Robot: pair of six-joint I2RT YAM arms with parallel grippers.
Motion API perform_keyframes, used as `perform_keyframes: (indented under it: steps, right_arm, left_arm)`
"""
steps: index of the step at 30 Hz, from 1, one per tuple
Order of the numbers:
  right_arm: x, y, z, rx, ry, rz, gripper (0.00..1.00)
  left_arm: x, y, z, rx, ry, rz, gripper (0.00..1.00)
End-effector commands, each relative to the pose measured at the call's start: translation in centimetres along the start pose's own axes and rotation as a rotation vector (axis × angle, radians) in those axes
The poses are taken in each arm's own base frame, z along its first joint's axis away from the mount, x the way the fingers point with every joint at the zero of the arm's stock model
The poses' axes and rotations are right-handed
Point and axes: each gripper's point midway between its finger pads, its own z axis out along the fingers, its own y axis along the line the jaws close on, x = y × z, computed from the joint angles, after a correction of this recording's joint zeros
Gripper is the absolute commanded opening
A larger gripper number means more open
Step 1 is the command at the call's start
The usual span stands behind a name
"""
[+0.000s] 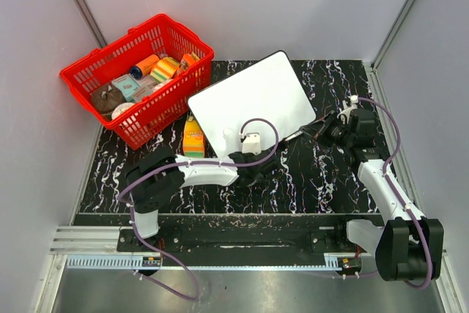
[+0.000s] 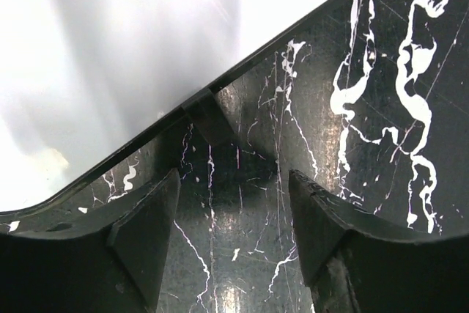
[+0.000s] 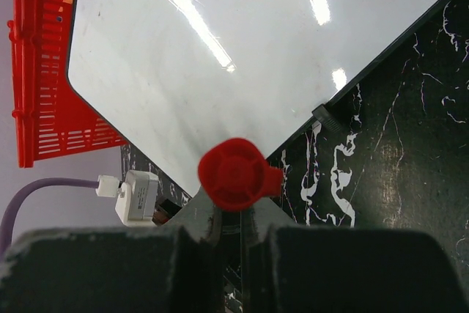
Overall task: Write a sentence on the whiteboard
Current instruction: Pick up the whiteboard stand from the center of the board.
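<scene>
The whiteboard (image 1: 253,100) (image 2: 110,56) (image 3: 220,34) lies flat in the middle of the dark marbled table, turned at an angle, its white face blank. No sentence is written on it. My left gripper (image 1: 265,168) (image 2: 234,181) is low over the table just off the board's near edge, open, with only tabletop between its fingers. My right gripper (image 1: 326,128) (image 3: 242,218) is at the board's right corner, shut on a pen (image 1: 304,134) whose red cap (image 3: 231,174) points toward the board's edge.
A red basket (image 1: 139,71) (image 3: 37,71) full of small items stands at the back left, touching the board's left side. An orange and yellow carton (image 1: 193,139) stands just left of the board's near corner. A small dark tab (image 2: 209,115) (image 3: 326,116) sticks out from the board's rim.
</scene>
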Motion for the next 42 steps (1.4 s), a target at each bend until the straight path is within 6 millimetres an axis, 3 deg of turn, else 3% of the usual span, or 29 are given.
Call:
perform_keyframes:
  steps: [1,8,17,22,26,29,31,35,42]
  right_arm:
    - [-0.5,0.1,-0.3,-0.001,-0.029,-0.032,0.00]
    - [-0.1,-0.4,-0.2,0.003,-0.027,-0.025,0.00]
    - [0.4,-0.7,0.0,-0.004,-0.013,-0.020,0.00]
    - [0.7,-1.0,0.1,0.002,-0.002,-0.012,0.00]
    - [0.4,-0.8,0.3,-0.015,-0.012,-0.022,0.00]
    - [0.6,-1.0,0.4,-0.014,-0.011,-0.021,0.00]
    - [0.6,-0.9,0.4,-0.016,-0.009,-0.022,0.00]
    - [0.6,-0.8,0.3,-0.022,-0.009,-0.024,0.00]
    - [0.4,-0.4,0.3,-0.034,-0.008,-0.025,0.00]
  left_arm:
    - [-0.1,1.2,1.2,-0.060,-0.050,-0.054,0.64]
    - [-0.2,3.2,2.6,-0.117,-0.051,-0.062,0.57]
    - [-0.7,5.3,3.9,-0.171,-0.053,-0.044,0.54]
    - [-0.4,6.0,4.1,-0.201,-0.043,-0.014,0.39]
    - [-0.2,6.4,4.3,-0.228,-0.034,0.011,0.16]
    - [0.1,6.8,4.4,-0.244,-0.024,0.027,0.09]
    - [0.2,6.9,4.3,-0.245,-0.022,0.037,0.01]
    - [0.3,6.8,4.0,-0.245,-0.021,0.077,0.00]
    - [1.3,3.8,2.7,-0.196,-0.034,0.202,0.00]
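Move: The whiteboard stand, the small dark tab under the board's near right edge, lies about 3 cm ahead of the left hand and 2 cm to its left, at about the same height. The board's middle is some 19 cm ahead and 2 cm left. A second tab sits roughly 9 cm ahead and 8 cm right, the orange box about 9 cm ahead and 20 cm left. From the right hand, the stand lies about 9 cm back, 15 cm left and 14 cm lower. Forward some 4 cm, low over the table, then left for a total of about 3 cm, the left hand brings its part-open fingers around the stand tab at the board's edge and closes them until they pinch it, the wrist turning slightly counter-clockwise. The right hand keeps its hold on the marker and sinks about 2 cm. ##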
